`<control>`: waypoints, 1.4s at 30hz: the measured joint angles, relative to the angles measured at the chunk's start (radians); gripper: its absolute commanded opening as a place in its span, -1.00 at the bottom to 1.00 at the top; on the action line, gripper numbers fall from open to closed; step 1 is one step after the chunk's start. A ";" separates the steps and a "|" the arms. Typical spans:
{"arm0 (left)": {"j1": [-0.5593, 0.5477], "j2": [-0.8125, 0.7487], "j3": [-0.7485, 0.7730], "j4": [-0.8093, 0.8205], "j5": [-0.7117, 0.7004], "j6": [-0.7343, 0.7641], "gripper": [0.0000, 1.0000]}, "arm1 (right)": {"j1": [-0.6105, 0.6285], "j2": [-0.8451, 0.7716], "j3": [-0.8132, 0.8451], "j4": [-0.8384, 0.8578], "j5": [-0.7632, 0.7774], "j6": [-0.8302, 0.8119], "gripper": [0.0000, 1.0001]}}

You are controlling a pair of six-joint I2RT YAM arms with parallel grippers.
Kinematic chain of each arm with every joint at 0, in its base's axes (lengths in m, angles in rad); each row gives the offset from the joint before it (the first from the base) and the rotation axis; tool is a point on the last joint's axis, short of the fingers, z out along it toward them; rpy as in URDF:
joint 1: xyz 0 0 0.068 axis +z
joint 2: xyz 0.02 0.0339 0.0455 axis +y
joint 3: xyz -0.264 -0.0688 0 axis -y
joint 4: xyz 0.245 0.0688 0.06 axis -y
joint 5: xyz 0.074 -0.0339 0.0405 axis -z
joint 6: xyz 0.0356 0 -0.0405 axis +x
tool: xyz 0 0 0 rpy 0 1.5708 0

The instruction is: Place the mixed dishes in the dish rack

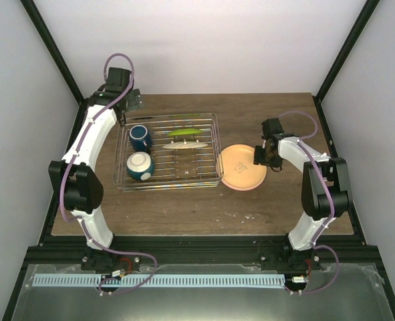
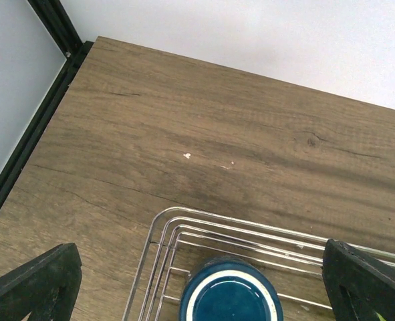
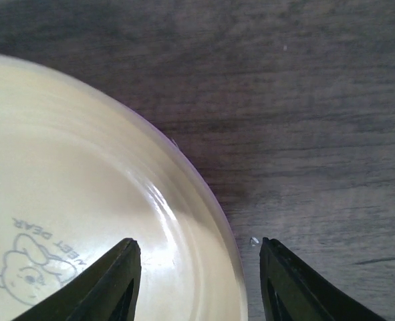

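Observation:
The salmon-pink plate (image 1: 240, 168) lies flat on the table just right of the dish rack (image 1: 169, 186). My right gripper (image 1: 259, 159) is low over its right rim and open. In the right wrist view one finger (image 3: 113, 281) is over the plate (image 3: 83, 187), the other finger (image 3: 291, 281) is over bare wood, and neither touches the rim. In the rack stand the dark blue mug (image 1: 141, 137) and the teal bowl (image 1: 140, 166). The lime-green plate (image 1: 184, 132) and the cream plate (image 1: 187, 144) are also in it. My left gripper (image 1: 136, 101) hangs wide open above the rack's back-left corner (image 2: 184, 212) and the mug (image 2: 229, 297).
A black frame rail (image 2: 30, 127) runs along the table's left edge, close to the left gripper. White walls close in the back and both sides. Bare wood (image 1: 184, 207) lies in front of the rack and behind it.

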 measured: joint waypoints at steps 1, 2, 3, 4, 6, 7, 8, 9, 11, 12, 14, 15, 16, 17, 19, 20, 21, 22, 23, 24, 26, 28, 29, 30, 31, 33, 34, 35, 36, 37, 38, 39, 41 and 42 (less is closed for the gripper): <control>0.000 0.002 0.000 0.000 0.000 0.000 1.00 | 0.000 0.003 -0.011 0.013 0.000 0.000 -0.07; 0.000 0.005 0.000 0.000 0.000 0.000 1.00 | 0.000 0.005 -0.022 0.023 0.000 0.000 -0.14; 0.000 0.008 0.000 0.000 0.000 0.000 1.00 | 0.000 0.008 -0.032 0.031 0.000 -0.001 -0.20; 0.000 0.012 0.000 0.000 -0.001 0.000 0.99 | 0.000 0.012 -0.044 0.040 0.000 0.000 -0.30; 0.000 0.021 0.000 -0.001 0.000 0.000 0.99 | 0.000 0.020 -0.056 0.051 -0.001 -0.004 -0.49; 0.000 0.024 0.000 -0.001 0.000 0.000 1.00 | 0.000 0.023 -0.058 0.054 -0.001 -0.010 -0.59; 0.000 0.027 0.000 -0.001 0.000 0.000 1.00 | 0.000 0.025 -0.059 0.059 0.002 -0.006 -0.65; 0.000 0.029 0.000 -0.001 0.000 0.000 1.00 | 0.000 0.026 -0.059 0.062 0.005 -0.006 -0.72; 0.000 0.031 0.000 -0.003 0.000 0.000 1.00 | -0.003 0.026 -0.059 0.067 0.005 -0.013 -0.77; 0.000 0.032 0.000 -0.003 0.000 0.000 1.00 | -0.005 0.025 -0.059 0.068 0.005 -0.015 -0.77; 0.000 0.032 0.000 -0.003 0.000 0.000 1.00 | -0.006 0.024 -0.058 0.074 0.006 -0.020 -0.77; 0.000 0.033 0.000 -0.004 0.000 0.000 0.99 | -0.005 0.024 -0.058 0.075 0.007 -0.023 -0.77; 0.000 0.034 0.000 -0.005 0.000 0.000 1.00 | -0.005 0.024 -0.058 0.074 0.008 -0.027 -0.77; 0.000 0.034 0.000 -0.005 0.000 -0.001 1.00 | -0.006 0.024 -0.056 0.072 0.010 -0.031 -0.77; 0.000 0.035 0.000 -0.007 0.000 0.000 1.00 | -0.005 0.024 -0.049 0.062 0.015 -0.037 -0.76; 0.000 0.035 0.000 -0.008 0.000 0.000 1.00 | -0.005 0.024 -0.040 0.053 0.019 -0.041 -0.76; 0.000 0.035 0.000 -0.008 0.000 0.000 1.00 | -0.005 0.025 -0.030 0.043 0.026 -0.047 -0.76; 0.000 0.036 0.000 -0.008 0.000 0.000 1.00 | -0.005 0.025 -0.016 0.033 0.032 -0.052 -0.75; 0.000 0.037 0.000 -0.008 0.000 -0.001 1.00 | -0.005 0.025 -0.004 0.025 0.038 -0.058 -0.75; 0.000 0.038 0.000 -0.008 0.000 0.000 1.00 | -0.005 0.025 0.008 0.016 0.045 -0.061 -0.75; 0.000 0.042 0.003 -0.011 0.000 0.000 1.00 | -0.006 0.026 0.033 -0.002 0.066 -0.072 -0.81; 0.000 0.047 0.011 -0.013 0.000 0.000 0.99 | -0.007 0.026 0.056 -0.017 0.084 -0.083 -0.92; 0.000 0.048 0.013 -0.013 0.000 0.000 1.00 | -0.008 0.026 0.065 -0.022 0.088 -0.088 -0.94; 0.000 0.048 0.017 -0.014 0.000 0.000 1.00 | -0.011 0.026 0.074 -0.026 0.089 -0.087 -0.94; 0.000 0.050 0.022 -0.015 0.000 0.000 1.00 | -0.013 0.026 0.079 -0.024 0.089 -0.089 -0.94; 0.000 0.052 0.029 -0.014 0.000 0.000 1.00 | -0.019 0.026 0.086 -0.024 0.095 -0.095 -0.92; 0.000 0.053 0.031 -0.015 0.000 0.000 1.00 | -0.023 0.028 0.087 -0.024 0.099 -0.097 -0.92; 0.000 0.055 0.034 -0.015 0.000 0.000 1.00 | -0.025 0.030 0.087 -0.024 0.101 -0.098 -0.92; 0.000 0.058 0.036 -0.015 0.000 0.000 1.00 | -0.027 0.034 0.087 -0.023 0.103 -0.098 -0.92; 0.000 0.061 0.038 -0.015 0.000 0.000 1.00 | -0.028 0.039 0.087 -0.023 0.104 -0.099 -0.92; 0.000 0.062 0.039 -0.015 0.000 0.000 1.00 | -0.028 0.043 0.087 -0.023 0.105 -0.099 -0.92; 0.000 0.064 0.039 -0.016 0.000 0.000 0.99 | -0.029 0.047 0.087 -0.021 0.105 -0.098 -0.91; 0.000 0.067 0.039 -0.016 0.000 0.000 1.00 | -0.030 0.054 0.085 -0.013 0.105 -0.098 -0.88; 0.000 0.068 0.039 -0.016 0.000 0.000 1.00 | -0.030 0.058 0.083 -0.007 0.104 -0.098 -0.87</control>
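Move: The cream plate lies flat with its right-hand rim already between the right hand's half-open fingers; its middle is about 7 cm to the left, 3 cm back and 3 cm below. The dish rack's middle is some 37 cm to the left and 3 cm ahead. In the rack the white plate stands 31 cm left, 5 cm ahead, the green plate 30 cm left, 10 cm ahead. From the left hand the cream plate is roughly 44 cm right, 14 cm back, 23 cm down. The right hand sinks about 2 cm, easing slightly back, while its half-open fingers shut on the right-hand rim of the cream plate, one pad on the plate's inner side and one outside. Keeping that pinch, it lifts the rim some 4 cm while carrying the plate about 3 cm forward and drawing 2 cm right, its left side dipping a few degrees, then sinks again by about 1 cm. ##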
